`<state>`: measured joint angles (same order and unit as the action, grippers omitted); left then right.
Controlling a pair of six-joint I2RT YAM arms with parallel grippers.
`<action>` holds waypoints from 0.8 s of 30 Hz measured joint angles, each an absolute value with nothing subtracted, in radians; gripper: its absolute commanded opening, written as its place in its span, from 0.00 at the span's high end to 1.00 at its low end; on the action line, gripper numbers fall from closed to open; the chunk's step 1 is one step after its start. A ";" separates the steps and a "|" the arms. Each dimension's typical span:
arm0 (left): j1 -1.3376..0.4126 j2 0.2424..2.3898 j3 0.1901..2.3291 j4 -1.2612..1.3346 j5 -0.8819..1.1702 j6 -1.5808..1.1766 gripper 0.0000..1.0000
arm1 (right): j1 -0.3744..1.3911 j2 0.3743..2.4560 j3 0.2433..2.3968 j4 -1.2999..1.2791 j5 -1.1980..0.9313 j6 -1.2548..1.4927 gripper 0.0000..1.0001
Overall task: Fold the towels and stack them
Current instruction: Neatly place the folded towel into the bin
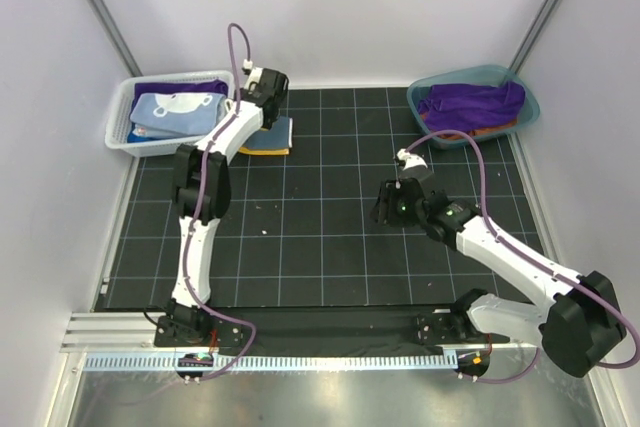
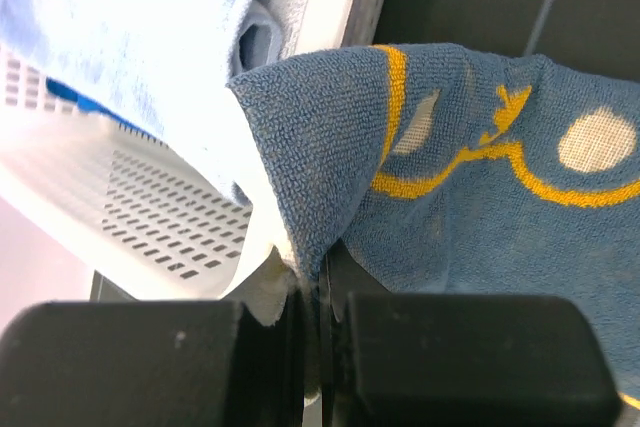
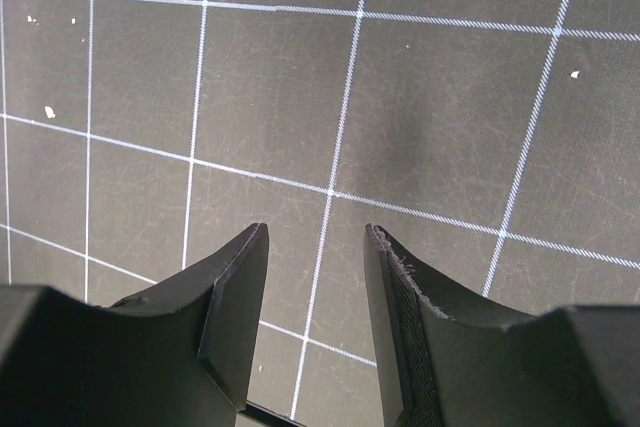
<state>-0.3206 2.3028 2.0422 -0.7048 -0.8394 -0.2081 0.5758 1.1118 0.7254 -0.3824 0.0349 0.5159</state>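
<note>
A navy towel with yellow print (image 2: 470,147) lies on the mat beside the white mesh basket (image 2: 150,217), and from above the navy towel (image 1: 276,137) shows as a folded piece with a yellow edge. My left gripper (image 2: 318,282) is shut on a raised corner fold of it; from above, the left gripper (image 1: 258,112) sits right over the towel. In the basket (image 1: 120,127) lie a light blue printed towel (image 1: 175,109) and a purple towel (image 1: 195,87). More purple towel (image 1: 470,102) fills the teal tub. My right gripper (image 3: 315,232) hangs open over bare mat, holding nothing.
The teal tub (image 1: 420,107) stands at the back right, with an orange cloth edge (image 1: 490,132) showing under the purple one. The black gridded mat (image 1: 320,237) spans the table between the arms. Grey walls close in at left and right.
</note>
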 measured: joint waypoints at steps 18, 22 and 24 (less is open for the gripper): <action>-0.289 2.212 2.021 -0.574 -0.734 -0.128 1.00 | 0.576 1.096 0.701 -0.389 0.022 0.499 0.50; -0.270 2.174 1.980 -0.567 -0.728 -0.150 1.00 | 0.576 1.088 0.695 -0.390 0.022 0.499 0.50; -0.267 2.167 1.971 -0.565 -0.731 -0.154 1.00 | 0.576 1.086 0.693 -0.391 0.022 0.498 0.50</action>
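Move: The left hand grips the left edge of the folded grey-blue towel just beside the white bin's right wall. The bin's middle, with the light-blue towel in it, lies about 17 cm to the left, 2 cm back and 6 cm lower; the purple towel is 14 cm left, 3 cm ahead. The held towel's body hangs some 7 cm right and 4 cm back. From the right hand the bin is roughly 54 cm left and 26 cm ahead. Upward, about 5 cm, the left hand hoists the pinched edge of the grey-blue towel beside the bin's right wall, first easing some 2 cm forward, then drifting back a little and about 2 cm left towards the bin. The wrist tips the fingers up by roughly 10 degrees; they stay shut on the cloth. ##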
